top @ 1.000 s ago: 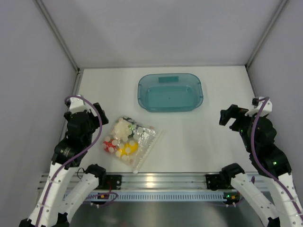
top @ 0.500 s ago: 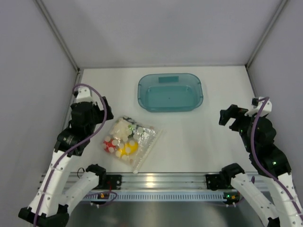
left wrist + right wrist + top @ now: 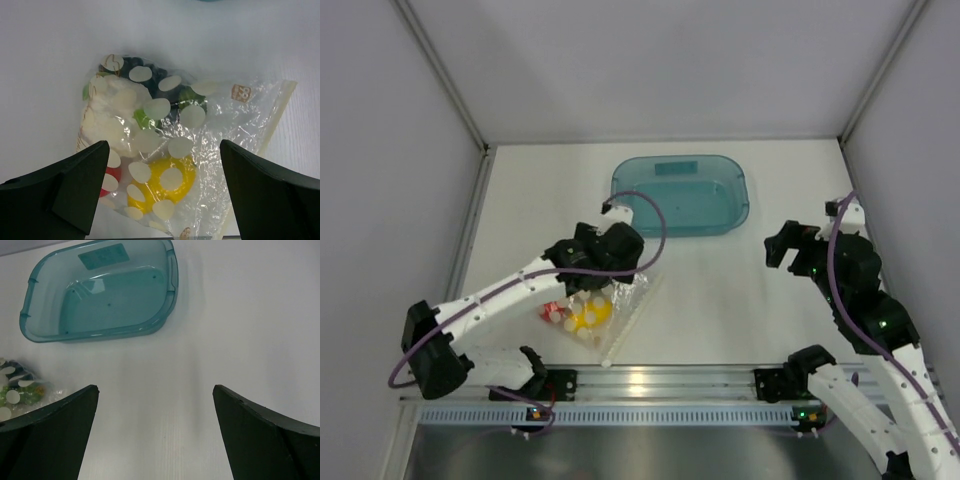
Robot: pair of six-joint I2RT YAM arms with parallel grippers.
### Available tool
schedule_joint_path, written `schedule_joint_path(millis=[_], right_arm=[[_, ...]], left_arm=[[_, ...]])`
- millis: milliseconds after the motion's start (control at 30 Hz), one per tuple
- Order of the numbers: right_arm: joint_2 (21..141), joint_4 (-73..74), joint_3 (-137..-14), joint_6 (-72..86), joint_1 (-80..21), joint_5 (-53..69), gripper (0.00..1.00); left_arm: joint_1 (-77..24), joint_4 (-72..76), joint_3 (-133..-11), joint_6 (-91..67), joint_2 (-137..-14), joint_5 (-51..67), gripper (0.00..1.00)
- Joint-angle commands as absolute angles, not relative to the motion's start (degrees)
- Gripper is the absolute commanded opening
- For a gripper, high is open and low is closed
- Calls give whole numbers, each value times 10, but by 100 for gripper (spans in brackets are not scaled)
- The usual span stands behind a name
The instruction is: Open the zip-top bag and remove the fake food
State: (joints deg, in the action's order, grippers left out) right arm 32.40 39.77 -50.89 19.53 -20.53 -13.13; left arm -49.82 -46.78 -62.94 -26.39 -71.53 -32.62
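Note:
The zip-top bag [image 3: 220, 125] is a clear crinkly pouch with white dots, lying flat on the white table. Its zip strip runs along the right edge and looks shut. Inside is the fake food: a yellow fruit [image 3: 160, 187], a red apple [image 3: 107, 181], a white cauliflower [image 3: 107, 117] and dark grapes [image 3: 135, 65]. My left gripper [image 3: 162, 146] hovers open directly above the bag, touching nothing. From the top view, the left gripper [image 3: 600, 270] covers the upper part of the bag [image 3: 625, 298]. My right gripper [image 3: 788, 248] hangs open over bare table, well right of the bag.
A translucent teal tray [image 3: 735, 205] stands behind the bag at the table's centre back, also in the right wrist view as the tray [image 3: 167, 300]. Grey walls close in the left, right and back. A metal rail runs along the near edge.
My left arm has swung from the left side of the table rightward and now reaches over the bag. The right arm has shifted slightly left and forward. The bag has not moved.

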Motion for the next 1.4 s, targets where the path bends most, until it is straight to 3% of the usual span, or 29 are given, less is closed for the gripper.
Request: schedule_joint_path(millis=[0, 267, 500, 667, 800, 900, 933, 1000, 1033, 1367], right_arm=[[323, 379, -502, 200, -213, -106, 99], [315, 380, -495, 190, -212, -110, 99], [306, 377, -498, 186, -213, -105, 99], [306, 374, -499, 185, -213, -96, 99], [305, 371, -495, 185, -213, -87, 100], [304, 367, -493, 187, -213, -81, 99], [303, 367, -493, 187, -213, -80, 99], [303, 367, -493, 188, -213, -76, 99], [301, 366, -493, 188, -212, -75, 99], [287, 351, -475, 182, -213, -40, 99]], left_arm=[[-581, -543, -667, -346, -774, -439, 98], [-736, -582, -687, -469, -925, -452, 96], [-774, -592, -667, -524, -1049, -452, 91], [-774, -602, -647, -557, -1086, -468, 75], [-772, -626, -632, -585, -1093, -495, 68], [-757, -626, -616, -588, -1083, -506, 45], [-745, -625, -613, -586, -1081, -511, 30], [-730, -626, -612, -584, -1065, -517, 15], [-719, -624, -615, -577, -1058, -518, 2], [-686, -622, -771, -566, -929, -567, 0]])
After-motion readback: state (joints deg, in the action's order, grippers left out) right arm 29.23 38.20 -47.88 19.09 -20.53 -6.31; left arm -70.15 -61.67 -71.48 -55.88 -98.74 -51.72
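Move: Behind and below the empty left hand lies the middle of the bag's zip edge, about 8 cm back, 4 cm to its right and 15 cm down. The yellow toy inside the bag sits some 8 cm to the left of that edge, level with it front to back; the blue tray is about 18 cm ahead of the hand and 10 cm right. From the right hand the zip edge is roughly 20 cm left, 6 cm back and 23 cm lower. Swooping down some 14 cm while drawing back and to the right, the open left hand rolls its left side up about 30 degrees, then slides roughly 5 cm left low at the table and pinches the bag's zip edge. Keeping it pinched, it lifts about 8 cm, easing forward and right and undoing part of the roll. ##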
